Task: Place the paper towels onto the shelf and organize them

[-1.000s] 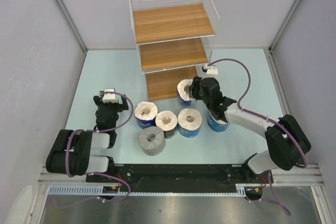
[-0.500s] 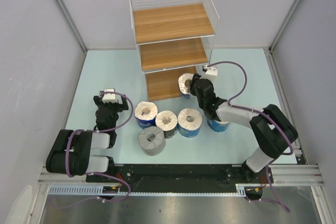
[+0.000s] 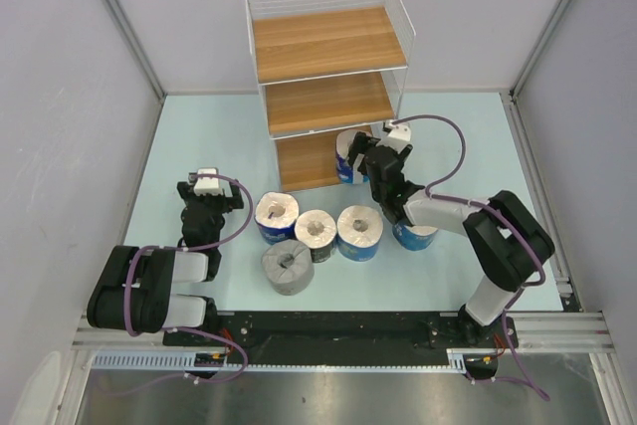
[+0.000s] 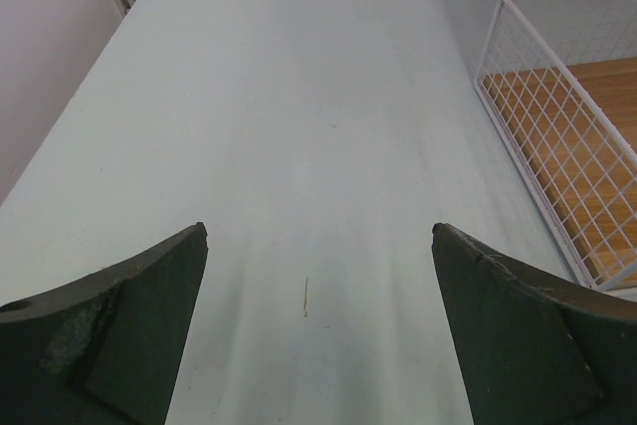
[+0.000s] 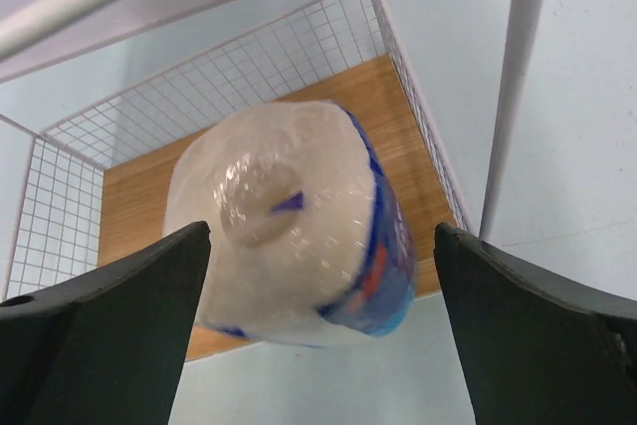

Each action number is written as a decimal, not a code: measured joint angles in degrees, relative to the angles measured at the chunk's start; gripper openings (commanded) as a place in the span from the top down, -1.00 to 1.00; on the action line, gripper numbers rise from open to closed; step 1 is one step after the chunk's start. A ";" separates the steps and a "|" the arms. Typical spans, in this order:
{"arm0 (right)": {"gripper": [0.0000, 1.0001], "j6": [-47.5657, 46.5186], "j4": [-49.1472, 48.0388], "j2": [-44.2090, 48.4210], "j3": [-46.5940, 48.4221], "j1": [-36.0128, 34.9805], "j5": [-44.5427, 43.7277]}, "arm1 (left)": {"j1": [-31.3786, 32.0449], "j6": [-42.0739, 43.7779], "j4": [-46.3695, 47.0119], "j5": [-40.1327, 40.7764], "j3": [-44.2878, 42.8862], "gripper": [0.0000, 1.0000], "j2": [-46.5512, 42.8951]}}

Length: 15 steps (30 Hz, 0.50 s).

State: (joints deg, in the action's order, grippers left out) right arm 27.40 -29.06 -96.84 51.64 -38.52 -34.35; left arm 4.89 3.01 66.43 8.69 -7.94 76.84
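The shelf (image 3: 328,47) stands at the back of the table, its bottom board (image 5: 398,116) right ahead of my right gripper (image 5: 320,229). A blue-wrapped paper towel roll (image 5: 299,216) sits tilted and blurred at that board's front edge (image 3: 347,154), between the wide-open jaws, with a gap to the right finger. My right gripper (image 3: 370,161) is just to the right of it. On the table are two blue-wrapped rolls (image 3: 277,216) (image 3: 359,231), a dark-wrapped one (image 3: 317,234), a grey one (image 3: 287,266) and one partly under the right arm (image 3: 413,234). My left gripper (image 3: 206,194) is open over bare table (image 4: 318,231).
The shelf's white wire side (image 4: 567,136) lies to the right of the left gripper. A wire corner post (image 5: 508,87) rises just right of the released roll. Grey walls close in the table on the left, the right and the back.
My right gripper carried the blue-wrapped roll forward to the bottom board's front edge, then opened and let it go. The left arm has not moved.
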 measured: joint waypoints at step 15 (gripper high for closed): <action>-0.99 -3.91 12.83 16.06 0.02 -4.90 9.99 | 0.00 0.00 -0.15 -0.02 0.00 -1.00 0.00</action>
State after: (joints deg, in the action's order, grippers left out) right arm 23.49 -16.23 -80.77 51.66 -43.42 -24.36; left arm 4.89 3.01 66.28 8.67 -7.94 76.84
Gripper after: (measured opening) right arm 0.995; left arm 0.996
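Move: The right hand is empty and already open at the roll just set on the bottom shelf, whose middle is about 3 cm farther out, 4 cm left and 4 cm below. The middle blue roll, the likely next one, stands roughly 16 cm back, 5 cm left and 8 cm lower; the black-label roll is 10 cm left of it, the right-hand blue roll 14 cm right of it and slightly farther out. From the left hand the middle blue roll is some 35 cm right, 9 cm back and 5 cm below. With its fingers staying wide open, the right hand comes away from the roll on the bottom shelf, rising about 7 cm while it draws back some 6 cm out of the shelf front, slowly at first and then faster. In the later part it also swings left by about 3 cm and turns roughly 15 degrees counter-clockwise, ending above and in front of the shelf roll with nothing in its grip. ##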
